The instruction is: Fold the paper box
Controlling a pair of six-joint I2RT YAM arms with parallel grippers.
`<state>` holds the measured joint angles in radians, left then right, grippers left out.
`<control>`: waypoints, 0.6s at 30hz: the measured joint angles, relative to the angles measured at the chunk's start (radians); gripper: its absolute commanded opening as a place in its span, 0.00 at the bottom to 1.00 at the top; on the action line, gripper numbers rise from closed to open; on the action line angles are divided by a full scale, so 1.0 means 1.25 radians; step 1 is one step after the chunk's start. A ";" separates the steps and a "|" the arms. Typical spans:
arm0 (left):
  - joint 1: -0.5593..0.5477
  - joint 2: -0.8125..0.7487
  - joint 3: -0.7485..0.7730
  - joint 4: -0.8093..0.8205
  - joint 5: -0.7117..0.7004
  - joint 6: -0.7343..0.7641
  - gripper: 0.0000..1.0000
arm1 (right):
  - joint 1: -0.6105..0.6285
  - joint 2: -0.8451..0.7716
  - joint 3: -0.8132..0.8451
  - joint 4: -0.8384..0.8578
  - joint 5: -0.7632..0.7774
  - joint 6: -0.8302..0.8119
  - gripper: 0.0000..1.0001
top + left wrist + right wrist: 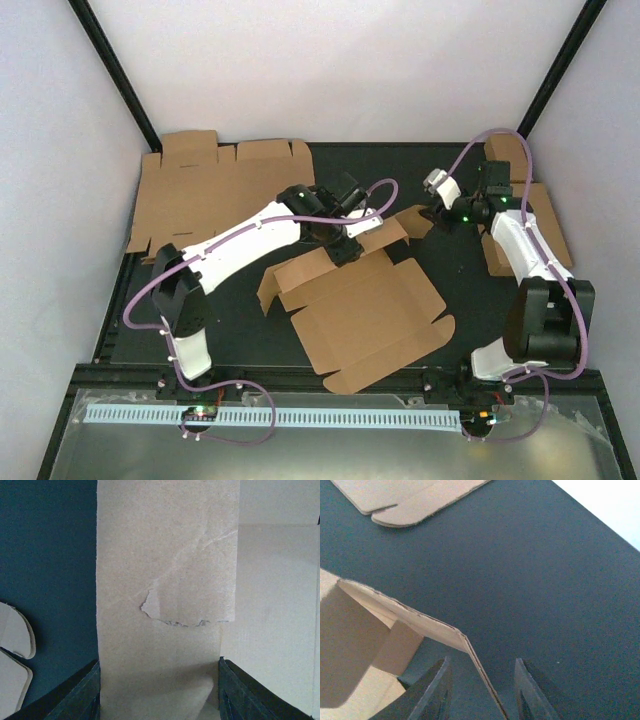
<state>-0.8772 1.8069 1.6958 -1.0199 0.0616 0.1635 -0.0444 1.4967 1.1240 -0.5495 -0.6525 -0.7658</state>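
Note:
The paper box (365,310) lies half folded on the black mat, a brown cardboard sheet with some flaps raised. My left gripper (345,243) is at its far edge. In the left wrist view a torn, creased flap (160,580) fills the whole gap of the left gripper (159,692), touching both fingers. My right gripper (436,214) hovers by the box's far right flap (408,226). In the right wrist view the right gripper (482,690) straddles that flap's thin edge (475,665), with space on either side of it.
Spare flat cardboard sheets lie at the back left (200,190) and under the right arm (545,225). Rounded cardboard tabs (415,502) show at the top of the right wrist view. White walls and black frame posts close in the mat (470,290).

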 measured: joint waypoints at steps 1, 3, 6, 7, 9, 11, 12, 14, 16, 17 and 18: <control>0.003 0.002 0.003 -0.003 0.004 0.000 0.54 | 0.003 0.000 0.004 -0.005 0.011 0.000 0.28; 0.008 0.002 0.005 -0.004 0.012 0.000 0.54 | 0.006 0.000 0.009 -0.013 0.026 -0.001 0.25; 0.011 0.005 0.009 -0.008 0.020 0.000 0.54 | 0.012 0.002 0.024 -0.038 0.048 0.003 0.21; 0.013 0.005 0.010 -0.009 0.023 0.000 0.54 | 0.017 0.003 0.032 -0.050 0.059 0.005 0.18; 0.017 0.005 0.011 -0.009 0.028 0.000 0.54 | 0.027 0.006 0.045 -0.071 0.076 0.005 0.13; 0.021 0.005 0.011 -0.008 0.032 -0.001 0.54 | 0.040 0.008 0.062 -0.101 0.089 0.009 0.08; 0.023 0.006 0.012 -0.008 0.033 -0.001 0.54 | 0.047 0.008 0.070 -0.117 0.094 0.012 0.04; 0.027 0.006 0.013 -0.008 0.037 -0.004 0.54 | 0.060 0.013 0.092 -0.149 0.106 0.016 0.02; 0.033 0.006 0.013 -0.009 0.040 -0.007 0.54 | 0.069 0.027 0.122 -0.179 0.121 0.027 0.02; 0.036 0.006 0.014 -0.009 0.043 -0.008 0.54 | 0.073 0.037 0.138 -0.196 0.127 0.036 0.02; 0.040 0.006 0.014 -0.008 0.045 -0.009 0.54 | 0.079 0.048 0.159 -0.214 0.135 0.048 0.02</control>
<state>-0.8276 1.8145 1.7130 -1.0298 0.1177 0.1520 0.0540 1.5570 1.3224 -0.8169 -0.4843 -0.7063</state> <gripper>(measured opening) 0.584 0.021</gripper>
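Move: The end flap of the paper box already has its free edge between the right hand's open fingers; its middle lies about 3 cm to the left, 2 cm back and 3 cm lower. The raised side wall, still held by the left hand, is centred some 18 cm left and 9 cm back of the right hand. The brown carton stands roughly 19 cm to its right and 3 cm back. From the left hand, the end flap is about 14 cm right and 6 cm ahead. Leftward, by only a centimetre or so and slightly up, the right hand eases in towards the raised side wall while its fingers close from partly open to shut, pinching the free edge of the end flap; the wrist tips some 10 degrees further down. The left hand keeps its grip on the side wall and creeps about 1 cm forward with it. ##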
